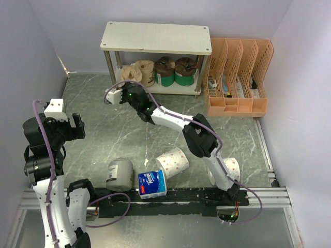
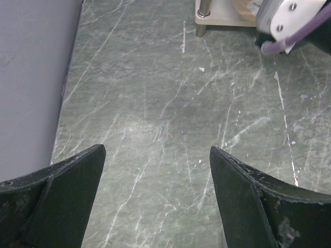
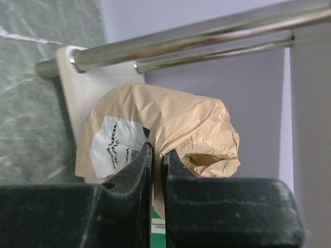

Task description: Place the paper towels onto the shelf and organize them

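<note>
The shelf [image 1: 155, 37] stands at the back. Its lower board carries two tan kraft paper towels [image 1: 146, 71] and two brown-and-green ones [image 1: 175, 71]. My right gripper [image 1: 125, 84] reaches to the shelf's left front. In the right wrist view it [image 3: 156, 150] is shut, pinching the crumpled wrapper of the left tan roll [image 3: 191, 119], which lies on the lower board [image 3: 77, 93]. My left gripper [image 1: 77, 127] hangs at the left and is open [image 2: 158, 170] over bare floor, holding nothing. On the floor in front lie a grey roll [image 1: 120, 173], a blue-and-white pack [image 1: 152, 184] and two white dotted rolls [image 1: 172, 161].
An orange perforated file organizer [image 1: 238, 77] stands right of the shelf. A shelf leg and board corner [image 2: 204, 15] show at the top of the left wrist view, beside part of the right arm [image 2: 289, 20]. Grey walls close in the left, right and back sides.
</note>
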`<action>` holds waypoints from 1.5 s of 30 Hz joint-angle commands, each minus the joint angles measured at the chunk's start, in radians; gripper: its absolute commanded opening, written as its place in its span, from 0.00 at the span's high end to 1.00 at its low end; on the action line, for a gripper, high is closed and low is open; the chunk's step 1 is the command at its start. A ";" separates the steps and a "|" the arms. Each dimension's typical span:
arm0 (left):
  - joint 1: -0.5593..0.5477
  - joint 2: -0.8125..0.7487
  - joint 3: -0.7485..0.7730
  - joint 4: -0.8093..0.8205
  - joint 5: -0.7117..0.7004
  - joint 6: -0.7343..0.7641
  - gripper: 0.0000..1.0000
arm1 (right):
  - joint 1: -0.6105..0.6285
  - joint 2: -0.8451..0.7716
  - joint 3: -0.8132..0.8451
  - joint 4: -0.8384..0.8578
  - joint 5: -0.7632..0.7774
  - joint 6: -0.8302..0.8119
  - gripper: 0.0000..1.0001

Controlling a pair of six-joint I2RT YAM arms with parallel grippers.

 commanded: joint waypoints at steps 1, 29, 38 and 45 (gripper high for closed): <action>0.011 -0.015 0.006 0.015 -0.023 -0.009 0.06 | -0.029 0.038 0.109 0.102 -0.051 -0.032 1.00; 0.016 0.025 0.005 0.017 -0.021 -0.009 0.06 | -0.046 0.165 0.119 0.499 -0.055 0.048 0.00; 0.016 -0.010 0.024 -0.011 0.084 0.033 0.06 | 0.167 -0.248 -0.494 0.802 0.136 0.103 0.00; 0.018 0.091 0.086 -0.091 0.186 0.074 0.06 | 0.286 -0.554 -0.726 0.527 0.301 0.464 0.00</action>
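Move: About 10 cm ahead of the right hand, 3 cm to its left and 4 cm lower is the free spot at the left end of the lower shelf, where its pinched tan paper towel roll is to go. Level with that spot, another tan roll stands 10 cm to its right and a green roll 18 cm to its right; the front left post is some 6 cm to its left and 4 cm nearer. From the left hand the spot lies roughly 35 cm ahead, 20 cm right and 11 cm down. Pushing the tan roll it still pinches forward about 7 cm into the left end of the shelf, the right hand first lifts slightly, then lowers, ending 3 cm lower. The fingers open wide and let go of the roll; the hand then backs straight out some 25 cm towards the base, rising about 11 cm and rolling its left side up some 20 degrees. ##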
